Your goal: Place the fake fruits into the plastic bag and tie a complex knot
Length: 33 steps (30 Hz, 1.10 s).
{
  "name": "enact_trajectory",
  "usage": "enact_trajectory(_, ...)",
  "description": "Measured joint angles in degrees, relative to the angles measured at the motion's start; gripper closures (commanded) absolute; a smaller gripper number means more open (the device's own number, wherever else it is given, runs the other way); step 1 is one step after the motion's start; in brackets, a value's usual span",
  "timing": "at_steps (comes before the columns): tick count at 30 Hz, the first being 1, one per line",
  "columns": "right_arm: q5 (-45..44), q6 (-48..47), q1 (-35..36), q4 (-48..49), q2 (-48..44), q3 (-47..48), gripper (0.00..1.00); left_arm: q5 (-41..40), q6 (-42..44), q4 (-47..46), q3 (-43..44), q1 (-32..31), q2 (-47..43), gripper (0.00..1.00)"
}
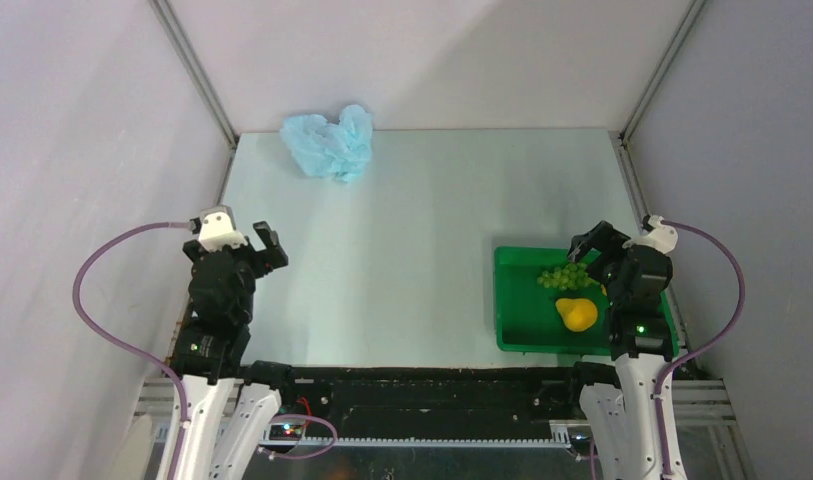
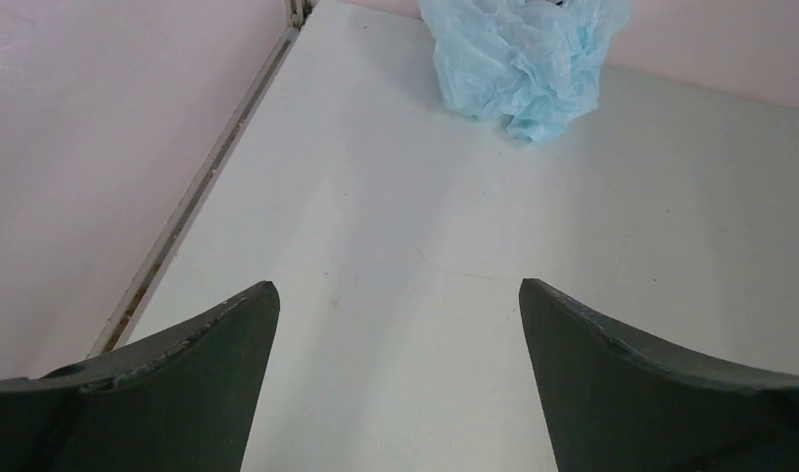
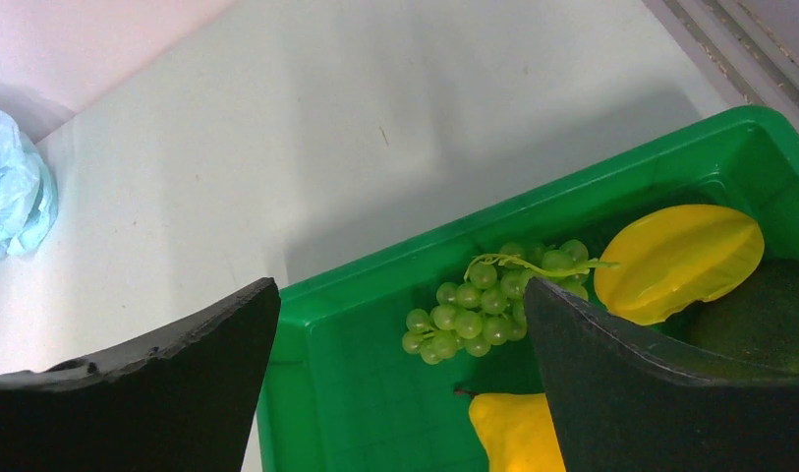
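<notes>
The light-blue plastic bag [image 1: 328, 143] lies crumpled at the far left of the table, ahead of my left gripper [image 1: 244, 238] and well apart from it. That gripper [image 2: 397, 285] is open over bare table, the bag [image 2: 523, 59] beyond its fingertips. In the green tray [image 1: 517, 300] at the right lie the green grapes [image 1: 564, 276] and a yellow pear [image 1: 579, 314]. My right gripper [image 1: 607, 250] hangs open above the tray. In the right wrist view the gripper [image 3: 400, 283] holds nothing, with the grapes [image 3: 474, 310] and the pear [image 3: 513, 433] below it.
The tray [image 3: 356, 393] also holds a yellow star-shaped fruit [image 3: 680, 258] and a dark green fruit [image 3: 759, 315], partly hidden by my right finger. Pale walls close in the table on three sides. Purple cables loop beside both arm bases.
</notes>
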<state>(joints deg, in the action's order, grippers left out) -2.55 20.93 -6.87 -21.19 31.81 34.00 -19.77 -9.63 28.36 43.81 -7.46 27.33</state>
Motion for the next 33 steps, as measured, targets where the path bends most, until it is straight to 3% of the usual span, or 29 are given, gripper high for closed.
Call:
enact_trajectory(21,1.5,-0.1,0.0,-1.0,0.2,0.0,0.01,2.3,0.2,-1.0,-0.9,-0.5,8.1,0.01)
enact_trajectory(28,3.1,0.0,0.0,-1.1,-0.4,0.0,0.01,1.9,0.1,-1.0,10.8,-7.1,21.4,0.0)
enact_trajectory(33,3.8,0.0,0.0,-1.0,-0.8,0.0,0.01,2.1,-1.1,-5.1,18.4,-8.0,34.1,0.01)
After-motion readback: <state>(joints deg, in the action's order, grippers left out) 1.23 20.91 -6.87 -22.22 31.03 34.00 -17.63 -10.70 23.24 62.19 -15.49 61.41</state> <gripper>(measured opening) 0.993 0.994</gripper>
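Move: Near the table's far edge, the blue plastic bag lies crumpled some 30 cm ahead of the left hand, about 4 cm to its right and roughly 22 cm below it, with nothing else standing close to the bag or in the hand's way. From the right hand the bag is about 28 cm ahead, some 45 cm to the left and 15 cm lower. Sinking about 3.5 cm with little forward travel at first, the empty left hand then speeds up and sweeps forward and to the right towards the plastic bag, some 11 cm out and 7 cm across overall, regaining its height on the way. The wrist tips down and turns clockwise by about 10 degrees each; the fingers stay wide open, touching nothing. ##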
